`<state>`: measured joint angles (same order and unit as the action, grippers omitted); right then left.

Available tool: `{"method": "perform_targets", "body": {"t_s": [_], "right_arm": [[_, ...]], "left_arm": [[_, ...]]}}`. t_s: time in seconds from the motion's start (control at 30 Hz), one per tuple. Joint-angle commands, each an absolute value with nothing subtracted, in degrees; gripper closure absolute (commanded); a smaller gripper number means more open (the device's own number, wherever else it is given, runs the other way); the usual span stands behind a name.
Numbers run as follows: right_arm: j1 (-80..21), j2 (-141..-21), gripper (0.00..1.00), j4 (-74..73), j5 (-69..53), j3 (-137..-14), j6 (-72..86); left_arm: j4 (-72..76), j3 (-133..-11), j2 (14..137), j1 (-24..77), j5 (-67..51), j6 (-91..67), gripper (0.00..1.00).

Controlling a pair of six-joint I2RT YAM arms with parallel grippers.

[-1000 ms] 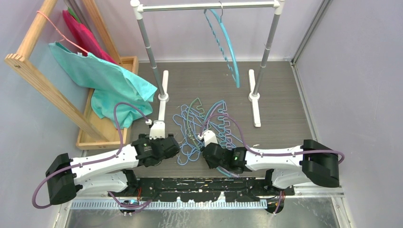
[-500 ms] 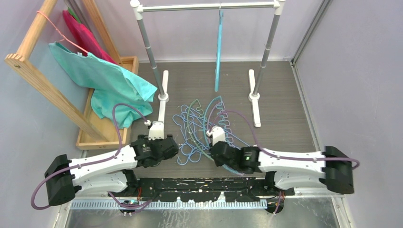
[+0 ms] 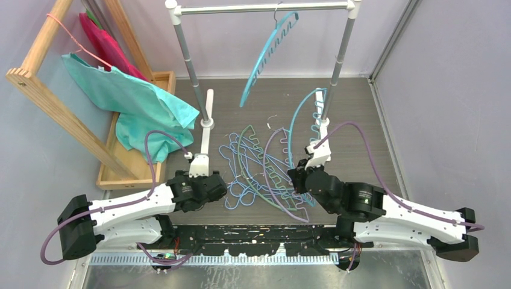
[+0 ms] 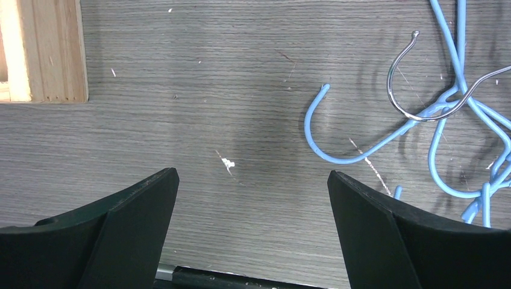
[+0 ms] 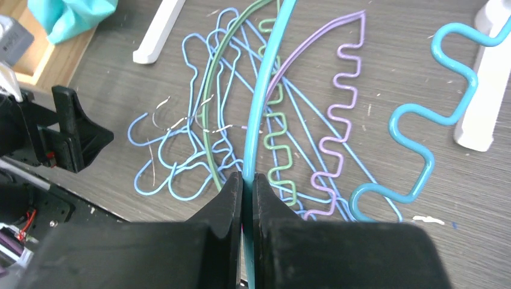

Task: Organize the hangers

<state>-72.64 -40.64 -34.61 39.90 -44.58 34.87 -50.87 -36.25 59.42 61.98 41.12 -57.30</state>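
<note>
Several hangers (image 3: 250, 168) lie tangled on the floor between the arms: light-blue wire ones (image 5: 181, 162), a green one (image 5: 210, 90) and a purple one (image 5: 338, 120). My right gripper (image 3: 297, 175) is shut on the arched bar of a teal hanger (image 5: 263, 90), pinched between the fingertips (image 5: 232, 186). Its zigzag bar (image 5: 422, 114) hangs above the floor near the right stand foot, and the teal hanger (image 3: 295, 120) curves up toward the right post. Another teal hanger (image 3: 265, 60) hangs tilted on the rail. My left gripper (image 4: 253, 198) is open over bare floor, left of a light-blue hook (image 4: 337, 141).
A white rail stand (image 3: 265, 8) has two feet (image 3: 206, 129) (image 3: 324, 135) on the floor. At the left, a wooden rack (image 3: 54, 108) carries a teal garment (image 3: 138, 102) on a pink hanger (image 3: 66, 30), with a wooden tray (image 3: 163, 81) beneath. Walls enclose the sides.
My right gripper closed on the teal hanger and swung right and up, drawing it out of the pile. The hanger on the rail is swinging. The left arm has not moved.
</note>
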Motion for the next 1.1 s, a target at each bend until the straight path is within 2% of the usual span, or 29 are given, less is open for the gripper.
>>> {"method": "perform_targets", "body": {"t_s": [0.0,0.2,0.5,0.83,1.07], "right_arm": [[-72.86,-36.08,0.99,-37.56,47.28,-49.69,36.62],[-72.85,-33.04,0.99,-28.76,45.6,-56.3,29.95],[-72.85,-41.22,0.99,-21.57,46.67,-69.11,19.31],[-72.01,-49.99,0.99,-17.18,46.16,-73.67,14.44],[-65.43,-51.57,0.99,-15.63,39.1,-74.12,16.39]], "left_arm": [[-50.42,-38.86,59.69,62.14,42.76,-56.2,0.02],[-49.83,-40.83,60.33,62.14,43.21,-53.9,0.02],[-49.7,-43.76,61.99,62.14,43.85,-51.25,0.02],[-49.31,-42.15,59.01,62.14,44.13,-50.89,0.02],[-49.27,-41.32,56.61,62.14,44.38,-50.8,0.02]]}}
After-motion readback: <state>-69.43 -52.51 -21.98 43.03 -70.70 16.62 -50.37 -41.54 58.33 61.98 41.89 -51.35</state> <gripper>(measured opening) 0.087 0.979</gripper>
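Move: From the right hand, which already grips the light-blue hanger, the middle of the white rail lies about 32 cm ahead, 8 cm to the left and 25 cm higher. The hung blue hanger dangles from it, its middle some 30 cm ahead, 5 cm left and 12 cm above the hand; the hanger pile sits about 12 cm ahead, 6 cm left and 20 cm below. From the left hand the rail is roughly 32 cm ahead, 21 cm right, 40 cm up. Keeping its pinch on the light-blue hanger's smooth bar, the right hand climbs some 20 cm away from the pile, edging right at first, then swings about 5 cm left and pushes 4 cm forward towards the rail, settling slightly. The wrist tips the fingers up by nearly 20 degrees. The left hand, open and empty, rises about 3 cm. ##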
